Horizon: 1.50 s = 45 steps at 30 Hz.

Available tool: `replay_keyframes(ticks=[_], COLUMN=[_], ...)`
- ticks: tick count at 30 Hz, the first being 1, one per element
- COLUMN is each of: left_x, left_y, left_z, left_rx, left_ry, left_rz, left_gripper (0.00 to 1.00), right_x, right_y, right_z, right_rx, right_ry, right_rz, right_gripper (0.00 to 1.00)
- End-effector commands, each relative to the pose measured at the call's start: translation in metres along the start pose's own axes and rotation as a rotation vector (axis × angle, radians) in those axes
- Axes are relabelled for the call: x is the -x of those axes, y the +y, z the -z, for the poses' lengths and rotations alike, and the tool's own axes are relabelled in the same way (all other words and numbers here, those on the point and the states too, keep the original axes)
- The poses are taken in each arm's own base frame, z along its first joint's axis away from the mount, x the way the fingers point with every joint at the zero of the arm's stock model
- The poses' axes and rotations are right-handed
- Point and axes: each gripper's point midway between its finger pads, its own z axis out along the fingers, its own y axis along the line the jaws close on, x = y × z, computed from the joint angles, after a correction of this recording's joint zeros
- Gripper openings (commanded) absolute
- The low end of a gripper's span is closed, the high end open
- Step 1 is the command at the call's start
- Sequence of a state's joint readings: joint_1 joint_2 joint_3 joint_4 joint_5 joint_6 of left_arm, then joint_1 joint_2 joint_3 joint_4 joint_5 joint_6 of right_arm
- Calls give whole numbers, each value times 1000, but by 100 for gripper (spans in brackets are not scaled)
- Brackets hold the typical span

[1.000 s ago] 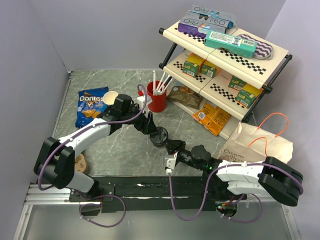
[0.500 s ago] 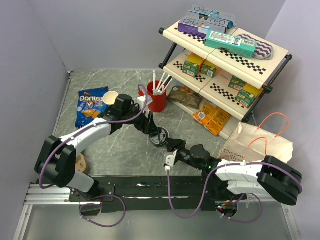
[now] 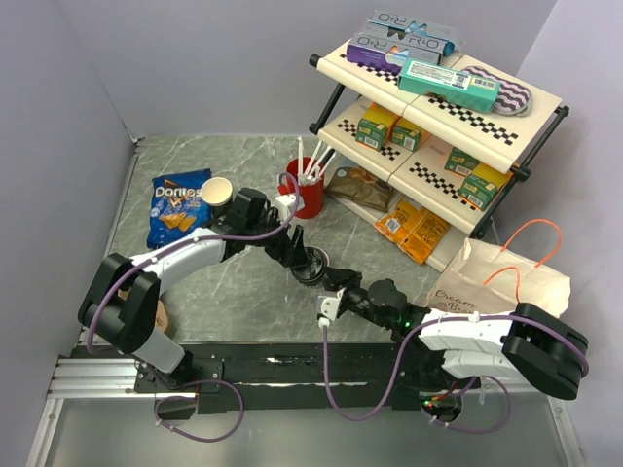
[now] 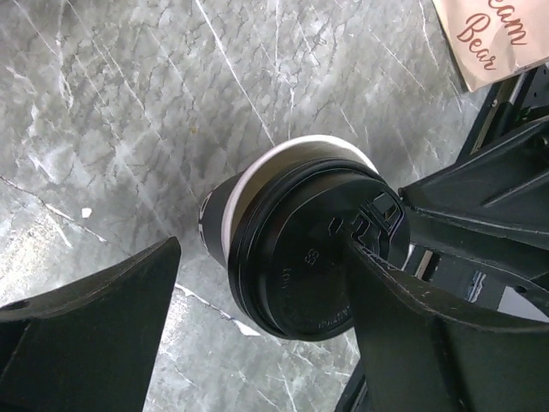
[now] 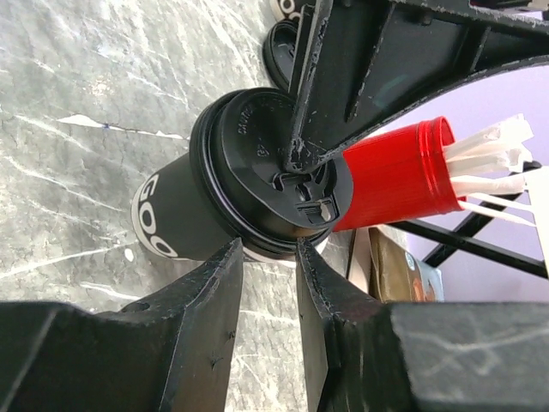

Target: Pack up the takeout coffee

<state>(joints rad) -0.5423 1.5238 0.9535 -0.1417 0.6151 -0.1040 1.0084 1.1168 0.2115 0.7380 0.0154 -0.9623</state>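
Note:
The takeout coffee (image 3: 313, 265) stands upright mid-table, a dark cup with a white rim and a black lid (image 4: 300, 257). My left gripper (image 3: 298, 251) hangs over it, open wide. In the left wrist view the left gripper (image 4: 262, 249) has the lid between its spread fingers, and one fingertip (image 5: 296, 154) rests on the lid's top. My right gripper (image 3: 334, 282) is beside the cup on the near right. In the right wrist view the right gripper (image 5: 268, 249) is open only a narrow gap, with both tips at the lid's near rim and nothing between them.
A red cup (image 3: 307, 192) with white straws stands just behind the coffee. A Doritos bag (image 3: 178, 207) and an open paper cup (image 3: 216, 191) lie to the left. A snack rack (image 3: 438, 117) fills the back right. A paper bag (image 3: 506, 282) with orange handles lies right.
The left arm has moved down, bringing its open gripper closer over the lid. The right gripper has edged slightly toward the cup. The cup has stayed in place.

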Motion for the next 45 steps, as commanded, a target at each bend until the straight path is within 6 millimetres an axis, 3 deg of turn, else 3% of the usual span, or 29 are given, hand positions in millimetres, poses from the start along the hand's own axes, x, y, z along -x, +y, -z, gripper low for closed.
replay_keyframes(ticks=[1, 12, 17, 18, 20, 21, 22, 23, 24, 25, 26, 27, 29, 35, 37, 45], left_x=[24, 31, 29, 28, 28, 28, 30, 30, 31, 31, 30, 31, 31, 30, 31, 35], left_y=[-3, -3, 2, 3, 3, 3, 3, 3, 3, 3, 3, 3, 3, 3, 5, 10], left_z=[-4, -16, -21, -22, -23, -23, -23, -23, -24, -24, -25, -25, -26, -30, -31, -28], left_rx=[-2, -16, -11, -10, -9, -12, -12, -14, -14, -15, -14, -15, -18, -39, -45, -76], left_ry=[-44, -36, -14, -13, -8, -5, -8, -7, -7, -6, -5, -5, -3, 2, 0, -9], left_rz=[-65, -55, -46, -44, -41, -40, -41, -38, -38, -37, -38, -36, -28, 34, 55, 121], left_gripper=[82, 81, 80, 80, 80, 80, 80, 80, 80, 80, 80, 80, 80, 79, 79, 78], right_x=[11, 9, 11, 16, 13, 25, 20, 32, 35, 34, 46, 43, 48, 33, 22, 9], right_y=[-15, -13, -29, -41, -39, -51, -42, -57, -59, -47, -63, -66, -68, -71, -69, -60], right_z=[-4, -3, -2, -2, 0, 2, 5, 9, 12, 17, 21, 24, 29, 20, 18, -2], right_rx=[-40, -33, -74, -98, -71, -85, -39, -60, -56, 12, -9, -19, 49, 165, 200, 334], right_ry=[-21, -3, 27, 24, 61, 35, 72, 47, 49, 74, 46, 69, 96, 220, 262, 295], right_rz=[-26, -47, -86, -113, -145, -194, -216, -253, -331, -373, -418, -529, -646, -998, -1049, -1164], right_gripper=[38, 39, 41, 42, 43, 45, 46, 47, 49, 51, 54, 62, 65, 67, 66, 67])
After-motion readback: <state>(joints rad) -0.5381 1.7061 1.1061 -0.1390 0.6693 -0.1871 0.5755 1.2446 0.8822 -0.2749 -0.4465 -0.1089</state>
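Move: The loose lid on the takeout coffee cup lies some 2 cm back, 3 cm right and 2 cm below the left hand, one of whose fingers rests on it. From the right hand it is about 2 cm ahead, 4 cm left and 1 cm lower. From the left hand, the red stirrer can stands roughly 14 cm ahead and 1 cm right, and the open cup 15 cm ahead and 20 cm left, both about 6 cm lower. A left finger stays on the lid's top, the left hand shifting some 3 cm forward-right and tipping slightly near the end. The right fingers, at the lid's near right edge, sink slightly, then come free: that hand rises about 11 cm, opens wider, swings forward and a little right while tipping over 60 degrees to point down, then drops most of the way back beside the cup's right. ##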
